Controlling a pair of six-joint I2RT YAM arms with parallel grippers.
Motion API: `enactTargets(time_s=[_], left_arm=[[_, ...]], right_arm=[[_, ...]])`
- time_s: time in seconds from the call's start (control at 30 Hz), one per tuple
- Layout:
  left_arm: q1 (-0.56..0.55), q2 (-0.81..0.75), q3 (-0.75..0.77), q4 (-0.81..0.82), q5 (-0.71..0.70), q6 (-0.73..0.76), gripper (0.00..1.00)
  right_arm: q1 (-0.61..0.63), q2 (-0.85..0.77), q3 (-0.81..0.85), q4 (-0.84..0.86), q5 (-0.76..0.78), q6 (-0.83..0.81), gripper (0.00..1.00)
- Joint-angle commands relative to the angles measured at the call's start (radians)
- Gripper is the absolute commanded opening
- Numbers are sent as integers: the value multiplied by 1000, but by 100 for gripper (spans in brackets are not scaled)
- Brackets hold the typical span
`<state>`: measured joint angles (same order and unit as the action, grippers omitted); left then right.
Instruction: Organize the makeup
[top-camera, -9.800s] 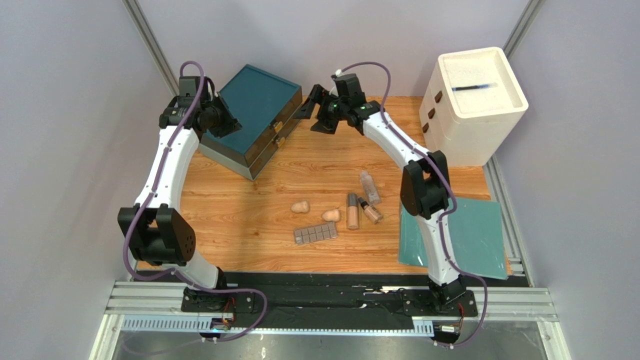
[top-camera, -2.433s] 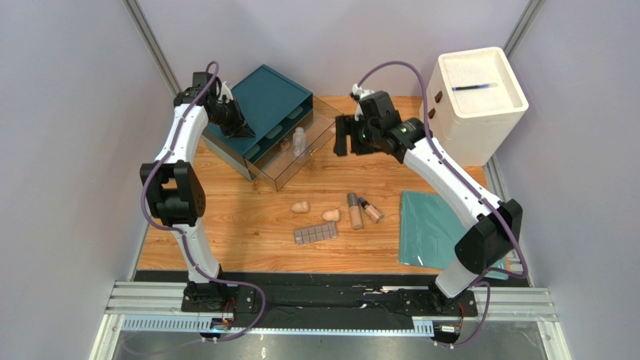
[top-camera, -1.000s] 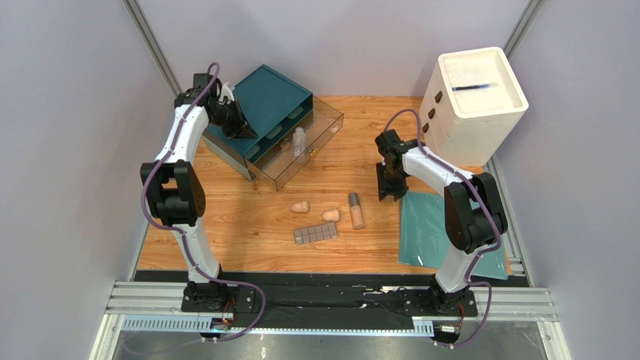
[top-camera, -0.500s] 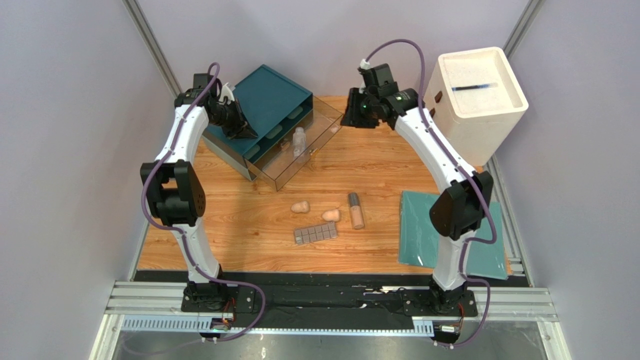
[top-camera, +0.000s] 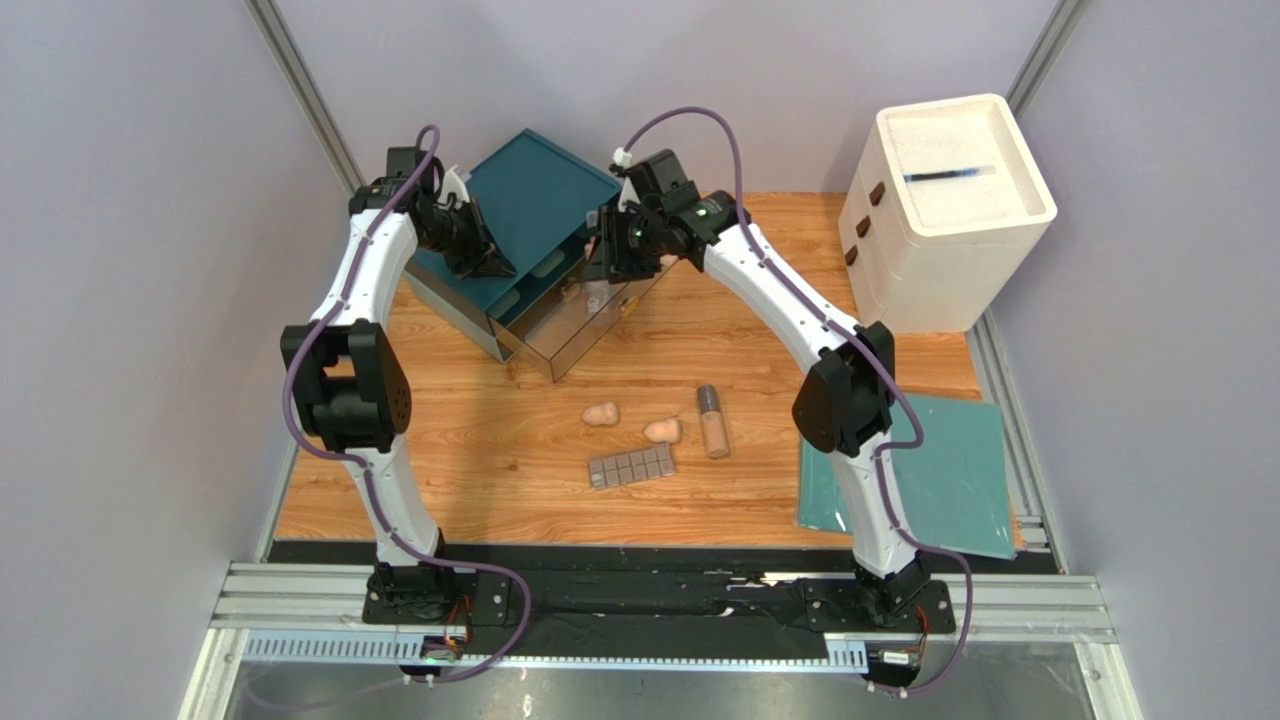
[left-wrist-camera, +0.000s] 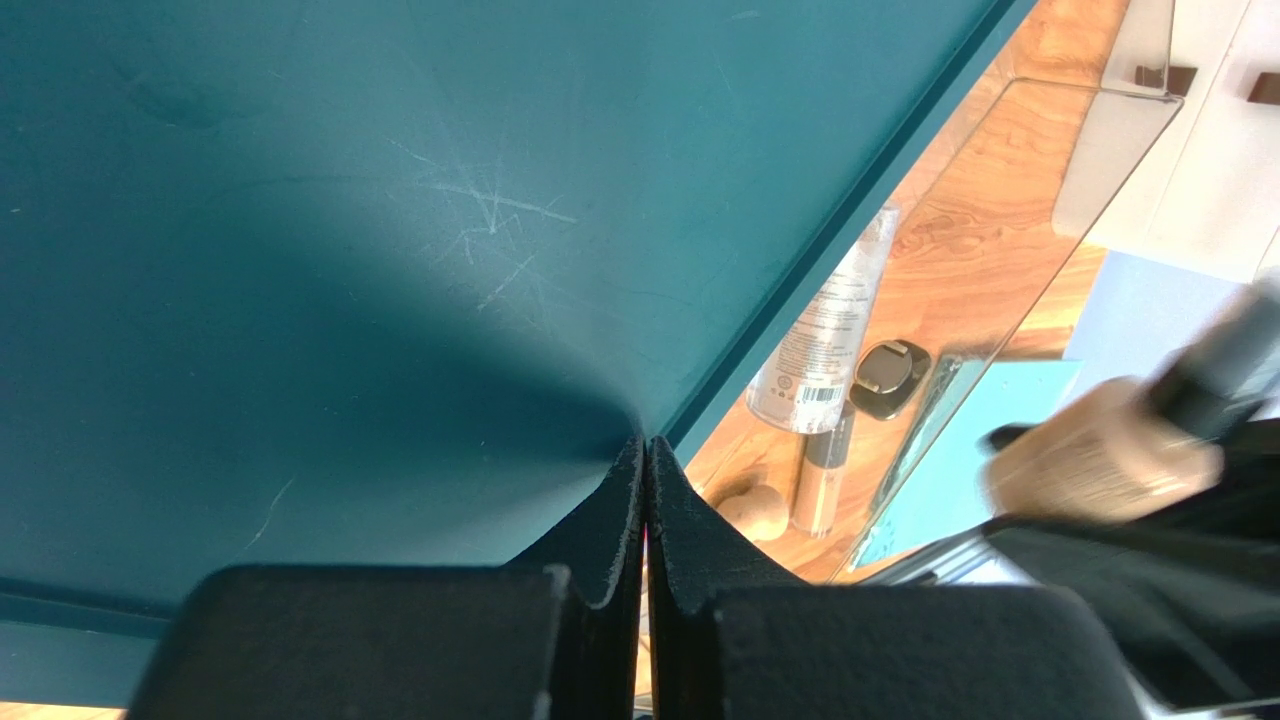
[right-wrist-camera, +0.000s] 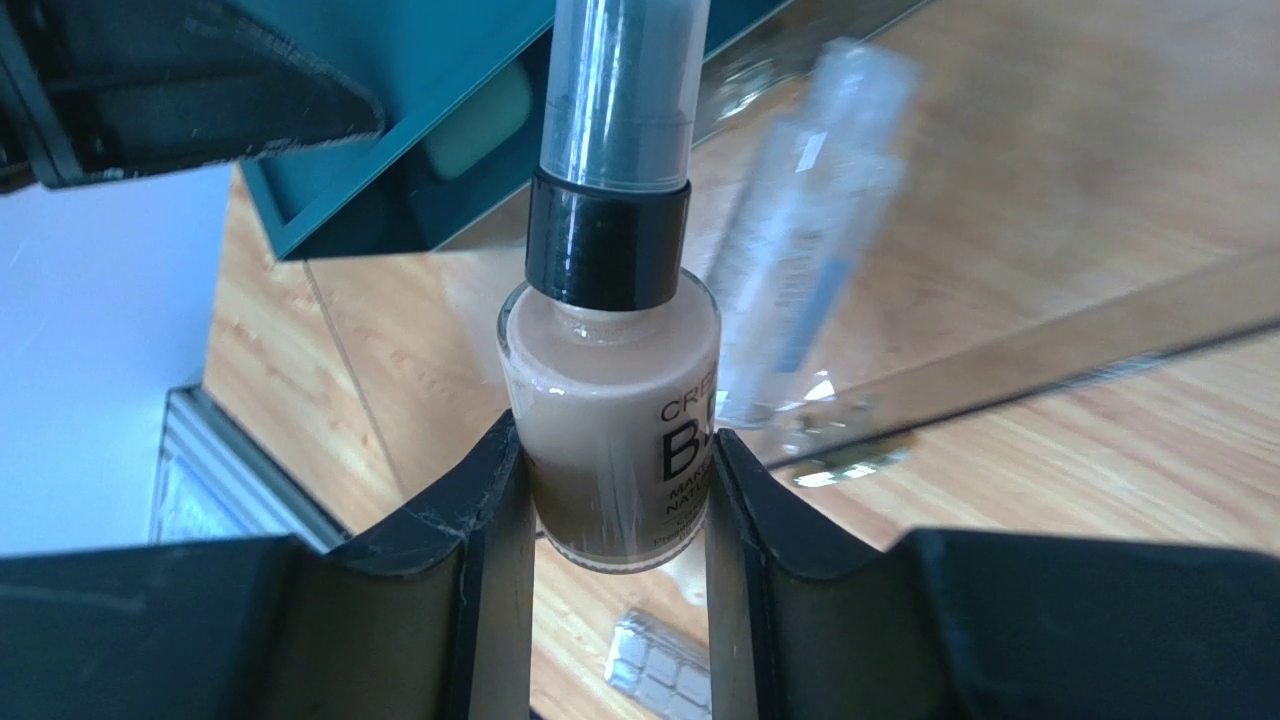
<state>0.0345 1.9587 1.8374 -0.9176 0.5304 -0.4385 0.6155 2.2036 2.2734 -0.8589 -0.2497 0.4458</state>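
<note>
My right gripper (right-wrist-camera: 613, 453) is shut on a beige bottle (right-wrist-camera: 613, 383) with a black collar and clear cap. It hangs over the clear drawer (top-camera: 559, 342) pulled out of the teal drawer box (top-camera: 529, 188). A clear bottle (right-wrist-camera: 804, 225) lies in that drawer. My left gripper (left-wrist-camera: 646, 450) is shut with nothing in it, its tips pressed on the box's top (left-wrist-camera: 376, 225). On the table lie two peach sponges (top-camera: 601, 413) (top-camera: 661, 431), another beige bottle (top-camera: 711, 423) and the grey palette (top-camera: 630, 467).
A white drawer unit (top-camera: 947, 195) stands at the back right. A flat teal mat (top-camera: 939, 473) lies at the front right, partly under the right arm. Grey walls close in both sides.
The right gripper has swung left with the beige bottle, from beyond the drawer's far corner to above the open drawer. The left arm has moved down a little.
</note>
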Motion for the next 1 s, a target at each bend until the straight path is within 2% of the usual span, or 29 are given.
enactTargets(time_s=[0.0, 0.07, 0.17, 0.27, 0.3, 0.47, 0.6, 0.77, 0.97], left_arm=[[4, 20, -10, -38, -7, 40, 0], [5, 19, -12, -43, -7, 44, 0], [4, 19, -12, -46, -3, 46, 0], [5, 19, -13, -43, 2, 49, 0], [5, 20, -15, -43, 5, 50, 0], [2, 17, -13, -41, 6, 55, 0], [5, 22, -7, -44, 10, 57, 0], [5, 22, 0, -44, 14, 52, 0], [4, 25, 8, -46, 13, 49, 0]], right_arm=[[30, 31, 63, 72, -118, 37, 1], [41, 45, 66, 81, -146, 54, 4], [49, 79, 74, 86, -204, 82, 15], [49, 107, 72, 83, -241, 109, 36], [49, 119, 74, 81, -250, 117, 46], [49, 137, 71, 109, -250, 151, 66], [46, 130, 75, 121, -237, 153, 68], [32, 20, 42, 124, -175, 119, 68], [3, -224, -188, 45, -62, -4, 68]])
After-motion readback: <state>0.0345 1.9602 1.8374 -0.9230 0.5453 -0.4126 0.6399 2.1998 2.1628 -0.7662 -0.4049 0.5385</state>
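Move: Above the open clear drawer, the right hand holds the small foundation bottle. The drawer's near-left corner, where it is to go, lies about 8 cm to the left, 5 cm back and some 11 cm below. The clear bottle already in the drawer is some 11 cm below, 2 cm to the right and level; the teal lid's middle is 7 cm left, 8 cm ahead and 3 cm lower. From the left hand, that corner is about 2 cm right, 4 cm back and 9 cm below. Carrying the foundation bottle left, back and down, about 7 cm in all, the right hand tips over by some 15 degrees towards the drawer's near-left corner and spreads its fingers to let go. It eases a further centimetre left, then turns back about 3 cm to the right, rising slightly with open fingers. The left hand's shut tips stay on the teal lid. ##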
